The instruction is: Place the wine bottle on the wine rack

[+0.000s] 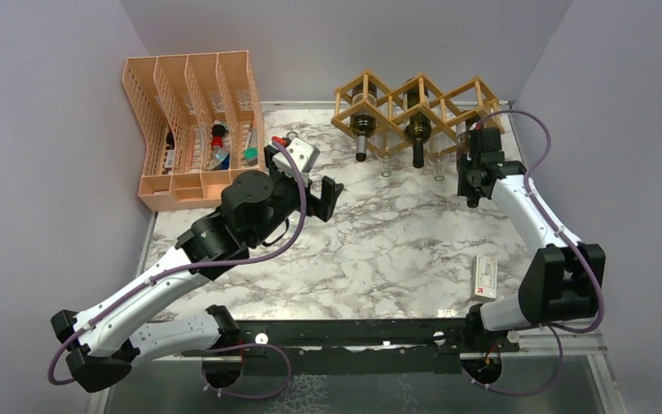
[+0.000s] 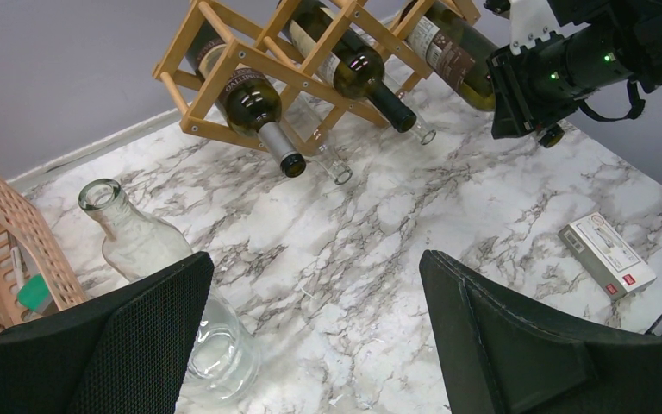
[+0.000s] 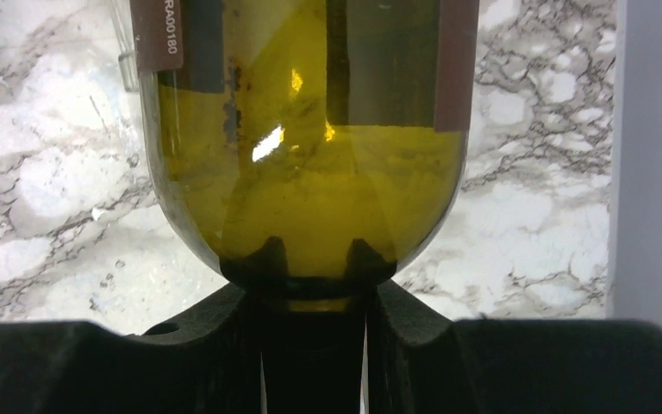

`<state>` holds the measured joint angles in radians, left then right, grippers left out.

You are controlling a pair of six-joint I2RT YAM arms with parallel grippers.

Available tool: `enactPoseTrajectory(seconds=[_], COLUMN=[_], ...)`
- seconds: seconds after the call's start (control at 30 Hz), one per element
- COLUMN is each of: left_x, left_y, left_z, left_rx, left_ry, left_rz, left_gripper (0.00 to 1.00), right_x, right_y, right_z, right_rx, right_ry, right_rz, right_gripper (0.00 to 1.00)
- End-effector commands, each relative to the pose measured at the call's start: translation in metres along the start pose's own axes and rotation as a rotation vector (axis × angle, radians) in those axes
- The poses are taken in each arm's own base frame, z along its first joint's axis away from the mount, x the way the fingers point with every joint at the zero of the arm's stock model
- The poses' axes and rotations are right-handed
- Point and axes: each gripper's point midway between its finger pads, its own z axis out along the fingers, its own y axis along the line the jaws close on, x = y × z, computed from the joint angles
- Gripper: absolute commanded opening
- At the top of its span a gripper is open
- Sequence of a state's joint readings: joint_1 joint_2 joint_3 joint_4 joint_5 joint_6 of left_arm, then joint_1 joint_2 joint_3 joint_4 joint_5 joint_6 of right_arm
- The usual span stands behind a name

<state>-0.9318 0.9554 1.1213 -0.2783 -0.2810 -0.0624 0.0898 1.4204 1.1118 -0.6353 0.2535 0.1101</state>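
Observation:
The light wooden wine rack [image 1: 392, 99] stands at the back of the marble table and also shows in the left wrist view [image 2: 224, 65]. Two dark bottles [image 1: 364, 125] [image 1: 416, 131] lie in its left and middle cells. My right gripper [image 1: 474, 159] is shut on the neck of a yellow-green wine bottle [image 3: 310, 172]. The bottle's body is still in front of the rack's right cell [image 2: 448, 47], and the fingers [image 3: 396, 302] pinch just past its shoulder. My left gripper [image 1: 327, 194] is open and empty, high over the table [image 2: 315, 285].
A clear glass bottle [image 2: 138, 241] stands just left of my left fingers. A peach mesh file organizer [image 1: 194, 129] stands at the back left. A small white box [image 1: 485, 278] lies near the front right. Clear bottle necks [image 2: 332, 159] stick out under the rack.

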Motion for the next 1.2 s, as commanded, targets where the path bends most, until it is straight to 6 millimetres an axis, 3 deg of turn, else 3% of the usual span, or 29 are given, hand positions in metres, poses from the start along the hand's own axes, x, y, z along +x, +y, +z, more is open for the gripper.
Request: enactPoseTrajectory(seconds=[0.0,0.4,0.87,1.17], left_x=[-0.002,0.001,0.003,0.002], left_y=[0.000,0.000,-0.003,-0.003], left_z=[0.000,0.004,0.011,0.011], left_rx=[-0.003,-0.005,-0.003,-0.001], left_ry=[-0.011,0.001,0.016,0.016], left_rz=[0.005,0.011,0.019,0.016], left_gripper=[0.97,0.97,0.97,0.97], right_x=[-0.087,-0.127,-0.134,-0.147], right_y=[0.005,0.009,0.004,-0.007], right_z=[-0.006,0.020,0.050,0.057], right_rx=[-0.029,-0.045,-0.006,0.050], right_ry=[-0.270,-0.300,-0.263,-0.265], right_rz=[-0.056,-0.136,-0.129,-0.209], right_gripper=[0.01,0.01,0.04,0.16])
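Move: My right hand already grips the wine bottle by its neck, base pointing forward; the middle of the rack's empty right-end slot is about 20 cm ahead, 3 cm right, near hand height. The bottle in the middle slot lies 19 cm ahead and 13 cm left; the clear bottle below the rack is some 14 cm ahead, 7 cm left and 8 cm lower. From my left hand the slot is roughly 30 cm ahead, 40 cm right and 23 cm below. I slide the wine bottle base-first into the rack's right-end slot, driving my right hand nearly level about 11 cm forward, quick at first and then slower, and easing 2–3 cm right. As it goes in I twist the wrist some 10 degrees, left side dipping and turning slightly counter-clockwise, and keep the fingers shut on the neck. ##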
